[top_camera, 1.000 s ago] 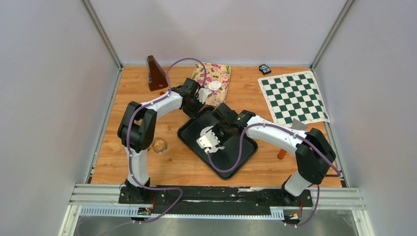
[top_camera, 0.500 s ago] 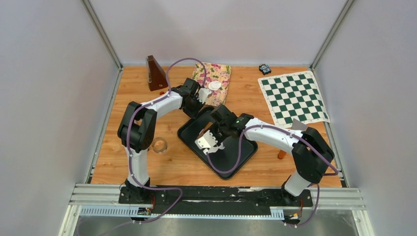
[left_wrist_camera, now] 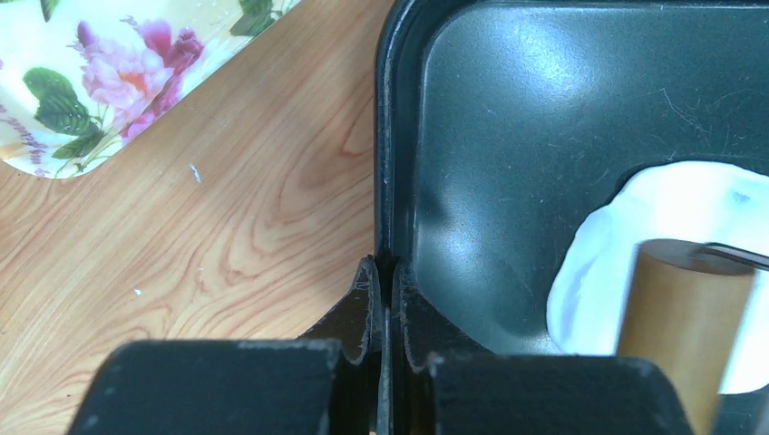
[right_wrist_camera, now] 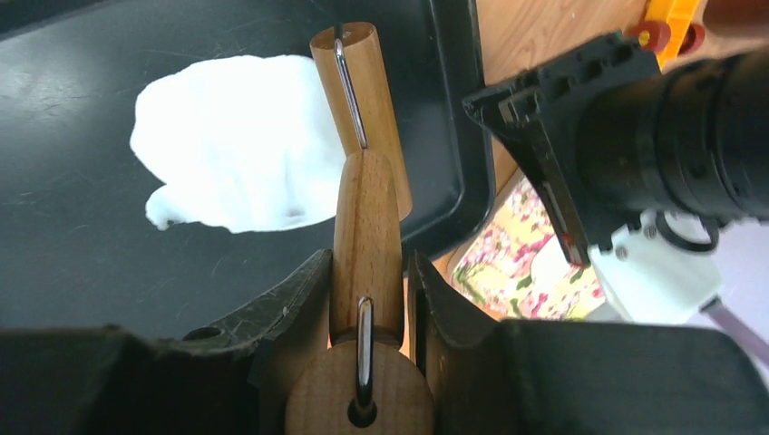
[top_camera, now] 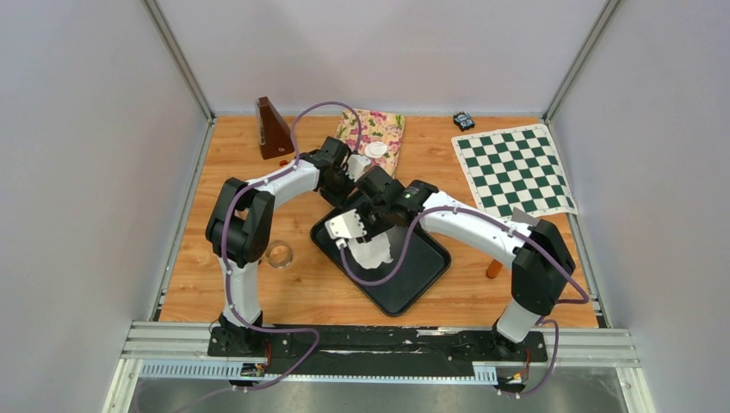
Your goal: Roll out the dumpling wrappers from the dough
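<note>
A black tray (top_camera: 415, 274) lies in the middle of the table. On it is an irregular flat sheet of white dough (top_camera: 372, 252) (right_wrist_camera: 231, 145) (left_wrist_camera: 676, 195). My right gripper (top_camera: 360, 222) (right_wrist_camera: 369, 258) is shut on the wooden handle of a small rolling pin (right_wrist_camera: 358, 91), whose roller is lifted above the dough. My left gripper (top_camera: 342, 179) (left_wrist_camera: 385, 269) is shut on the tray's far-left rim (left_wrist_camera: 385, 163). One round white dumpling wrapper (top_camera: 376, 149) lies on the floral cloth (top_camera: 375, 133) behind the tray.
A clear ring cutter (top_camera: 279, 254) stands left of the tray. A brown metronome (top_camera: 274, 129) is at the back left, a green chessboard mat (top_camera: 514, 170) at the right, a small dark object (top_camera: 464, 120) behind it. An orange handle (top_camera: 493, 269) sits under the right arm.
My right gripper has lifted the rolling pin up and left across the tray, toward the left gripper, uncovering the dough behind it. The left gripper has stayed on the rim.
</note>
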`<act>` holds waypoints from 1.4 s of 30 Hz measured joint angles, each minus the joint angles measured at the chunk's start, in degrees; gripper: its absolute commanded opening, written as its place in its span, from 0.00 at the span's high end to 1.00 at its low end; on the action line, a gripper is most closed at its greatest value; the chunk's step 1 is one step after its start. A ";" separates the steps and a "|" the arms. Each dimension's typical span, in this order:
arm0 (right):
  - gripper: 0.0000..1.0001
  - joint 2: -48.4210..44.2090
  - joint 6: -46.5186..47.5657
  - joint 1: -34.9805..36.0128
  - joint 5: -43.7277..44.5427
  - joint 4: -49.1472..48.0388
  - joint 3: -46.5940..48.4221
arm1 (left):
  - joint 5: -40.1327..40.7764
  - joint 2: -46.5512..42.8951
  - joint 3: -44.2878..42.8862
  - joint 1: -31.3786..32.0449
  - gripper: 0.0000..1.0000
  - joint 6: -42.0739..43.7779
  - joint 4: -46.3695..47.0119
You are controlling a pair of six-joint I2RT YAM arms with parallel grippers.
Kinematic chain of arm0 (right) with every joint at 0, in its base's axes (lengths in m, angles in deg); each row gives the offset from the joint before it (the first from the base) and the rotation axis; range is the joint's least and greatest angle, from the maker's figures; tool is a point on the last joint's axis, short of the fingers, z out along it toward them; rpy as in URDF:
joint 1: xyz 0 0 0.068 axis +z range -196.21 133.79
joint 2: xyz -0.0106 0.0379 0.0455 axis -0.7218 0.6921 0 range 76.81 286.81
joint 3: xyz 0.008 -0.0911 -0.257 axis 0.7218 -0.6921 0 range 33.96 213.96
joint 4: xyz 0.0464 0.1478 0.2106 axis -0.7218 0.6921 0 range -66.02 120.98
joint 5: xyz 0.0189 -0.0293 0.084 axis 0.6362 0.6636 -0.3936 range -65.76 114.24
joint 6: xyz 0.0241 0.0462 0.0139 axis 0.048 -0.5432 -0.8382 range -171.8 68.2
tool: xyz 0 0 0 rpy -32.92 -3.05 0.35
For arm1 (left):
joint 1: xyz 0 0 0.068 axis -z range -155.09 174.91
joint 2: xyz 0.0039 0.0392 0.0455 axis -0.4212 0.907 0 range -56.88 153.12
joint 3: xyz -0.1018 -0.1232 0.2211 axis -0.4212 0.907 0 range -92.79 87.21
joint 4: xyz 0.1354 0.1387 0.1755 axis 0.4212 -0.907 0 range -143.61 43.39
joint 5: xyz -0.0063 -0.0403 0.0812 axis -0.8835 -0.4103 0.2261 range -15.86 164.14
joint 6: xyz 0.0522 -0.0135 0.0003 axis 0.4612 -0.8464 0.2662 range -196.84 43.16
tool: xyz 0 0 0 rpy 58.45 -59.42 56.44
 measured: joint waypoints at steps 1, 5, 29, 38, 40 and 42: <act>1.00 -0.48 -1.07 0.00 0.24 1.36 0.92 | -0.09 0.00 0.00 0.02 1.00 0.00 0.00; 1.00 -4.39 -6.05 -0.61 1.22 6.93 1.99 | -0.13 -0.07 0.00 0.02 0.91 0.00 -0.04; 0.97 -11.34 -39.93 -43.43 -2.99 14.05 -0.28 | -1.22 -7.30 0.09 0.22 0.00 -0.83 -0.76; 0.93 -1.20 -38.77 -42.64 19.15 -2.40 -0.98 | -2.12 -13.49 0.09 -2.64 0.00 -0.57 -0.76; 0.91 2.14 -37.99 -42.45 23.10 -5.99 -1.42 | -2.32 -14.05 0.07 -3.72 0.00 -0.42 -0.79; 0.88 5.01 -37.13 -42.25 26.58 -9.18 -2.43 | -2.43 -14.47 0.07 -4.61 0.00 -0.15 -0.81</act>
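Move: The tray whose rim the left fingers are pinching has its middle about 12 cm back and 8 cm right of the left hand, the dough wrapper in it some 9 cm back and 6 cm right; the floral box is 15 cm ahead, 6 cm right. From the right hand, holding the roller already clear of the wrapper, the green checkered mat's middle lies about 16 cm ahead, 33 cm right and 12 cm lower; the wrapper 3 cm back, 11 cm below; the spatula 3 cm back, 29 cm right. The tray's rim is let go: the left fingers spread fully open, then that hand rises about 10 cm off it, tipping slightly outward. The roller, kept in the right grip, is carried up, then some 33 cm right and 15 cm forward from over the wrapper to the checkered mat, turning nearly 90 degrees clockwise and sinking over the last stretch. ##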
